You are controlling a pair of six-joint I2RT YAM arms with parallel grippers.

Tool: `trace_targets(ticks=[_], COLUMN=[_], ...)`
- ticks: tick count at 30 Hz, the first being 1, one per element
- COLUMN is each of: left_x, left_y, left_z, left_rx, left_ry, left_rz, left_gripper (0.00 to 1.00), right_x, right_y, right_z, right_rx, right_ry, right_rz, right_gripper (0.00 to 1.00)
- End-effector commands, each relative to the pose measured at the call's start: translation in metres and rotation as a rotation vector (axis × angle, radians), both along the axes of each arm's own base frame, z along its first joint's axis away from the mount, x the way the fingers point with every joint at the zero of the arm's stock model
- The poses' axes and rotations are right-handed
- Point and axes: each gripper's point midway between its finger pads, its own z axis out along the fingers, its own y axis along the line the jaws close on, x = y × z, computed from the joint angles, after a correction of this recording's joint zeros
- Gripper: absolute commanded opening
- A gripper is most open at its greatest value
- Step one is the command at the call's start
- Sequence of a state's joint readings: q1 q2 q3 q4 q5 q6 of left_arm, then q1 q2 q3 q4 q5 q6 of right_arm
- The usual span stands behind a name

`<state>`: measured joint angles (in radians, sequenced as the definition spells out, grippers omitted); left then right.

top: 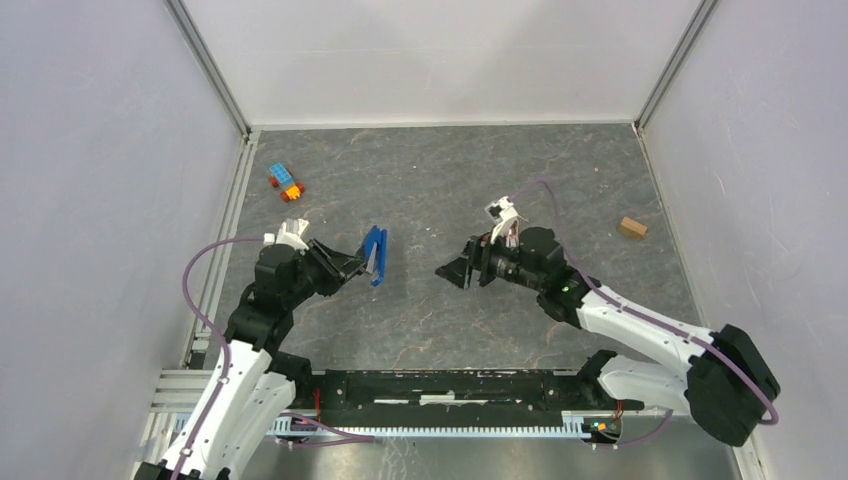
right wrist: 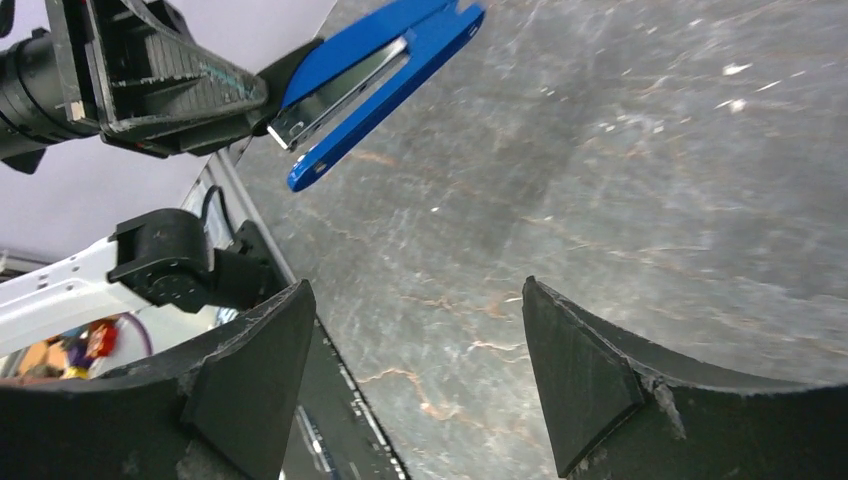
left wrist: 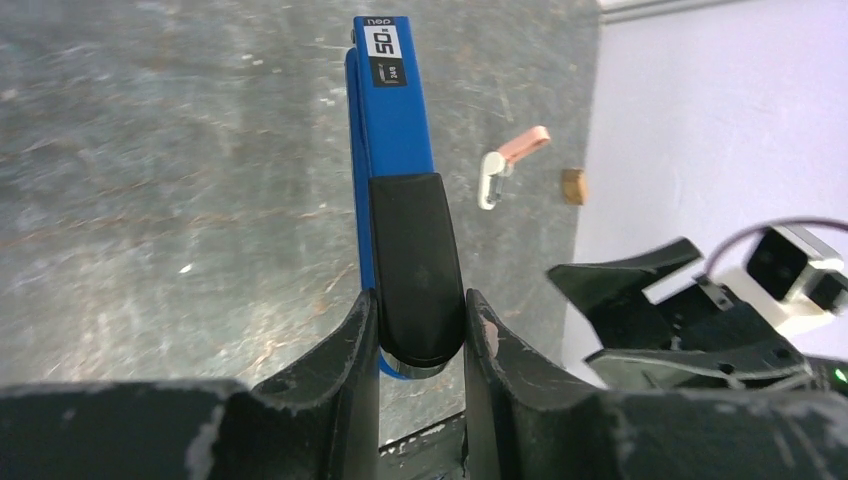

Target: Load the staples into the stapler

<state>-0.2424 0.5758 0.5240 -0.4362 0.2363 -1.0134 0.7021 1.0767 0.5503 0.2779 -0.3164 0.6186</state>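
My left gripper (top: 362,262) is shut on the black end of the blue stapler (top: 376,255) and holds it above the table, blue nose pointing away. In the left wrist view both fingers (left wrist: 352,350) press the stapler's (left wrist: 395,130) black end. In the right wrist view the stapler (right wrist: 380,70) is hinged slightly apart, with a silvery rail showing between its blue parts. My right gripper (top: 447,272) faces the stapler from the right, a short gap away, and is wide open and empty (right wrist: 415,330). The staples are not in view.
A small pink-and-white piece (left wrist: 510,160) lies on the table behind my right wrist. A small brown block (top: 631,227) sits at the right. Blue-orange-red toy bricks (top: 285,181) lie at the back left. Walls enclose the table on three sides.
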Motion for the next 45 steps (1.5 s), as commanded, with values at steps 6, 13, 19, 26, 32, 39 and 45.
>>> trace_targets(ticks=[6, 13, 19, 26, 32, 39, 45], left_x=[0.009, 0.009, 0.006, 0.005, 0.006, 0.007, 0.006], left_y=[-0.028, -0.039, -0.048, -0.049, -0.044, -0.050, -0.047], left_z=[0.067, 0.064, 0.057, 0.054, 0.059, 0.058, 0.046], left_rx=[-0.100, -0.094, -0.064, -0.052, -0.028, -0.052, -0.050], left_ry=[-0.390, -0.432, -0.438, -0.438, -0.460, -0.440, -0.421], left_rz=[-0.135, -0.151, -0.170, -0.171, -0.156, -0.173, -0.159], left_gripper=[0.02, 0.02, 0.02, 0.02, 0.02, 0.02, 0.02], right_x=[-0.011, -0.016, -0.007, -0.008, -0.003, 0.003, 0.008], right_y=[0.069, 0.101, 0.115, 0.113, 0.108, 0.114, 0.114], right_z=[0.024, 0.022, -0.005, -0.023, -0.033, -0.036, -0.044], right_rx=[0.045, 0.109, 0.000, -0.061, -0.104, -0.092, -0.114], right_ry=[0.038, 0.134, 0.193, 0.209, 0.189, 0.171, 0.166], right_rz=[0.024, 0.010, -0.033, -0.058, -0.082, -0.086, -0.111], right_gripper=[0.82, 0.80, 0.75, 0.65, 0.52, 0.38, 0.21])
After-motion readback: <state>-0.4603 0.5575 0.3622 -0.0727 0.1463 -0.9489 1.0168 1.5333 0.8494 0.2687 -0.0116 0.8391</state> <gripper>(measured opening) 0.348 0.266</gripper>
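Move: The stapler, gripped by its black cap in the left fingers, has its middle about 4 cm ahead, 3 cm right and 2 cm below the left hand. From the right hand it lies some 16 cm left, 4 cm ahead and 2 cm lower. The pink-tabbed tool is on the table about 13 cm ahead, 15 cm right and 16 cm below the right hand. The toy car sits about 24 cm ahead and 22 cm left of the left hand, well below it. The gaping stapler is brought to the right hand: the left hand keeps its grip on the cap, carries it about 5 cm right and tips its fingers up some 15 degrees while turning slightly clockwise. The right hand sweeps about 11 cm left, then sinks some 4 cm, its wide-open fingers closing most of the way around the near tip of the blue base, just below the left fingers. ##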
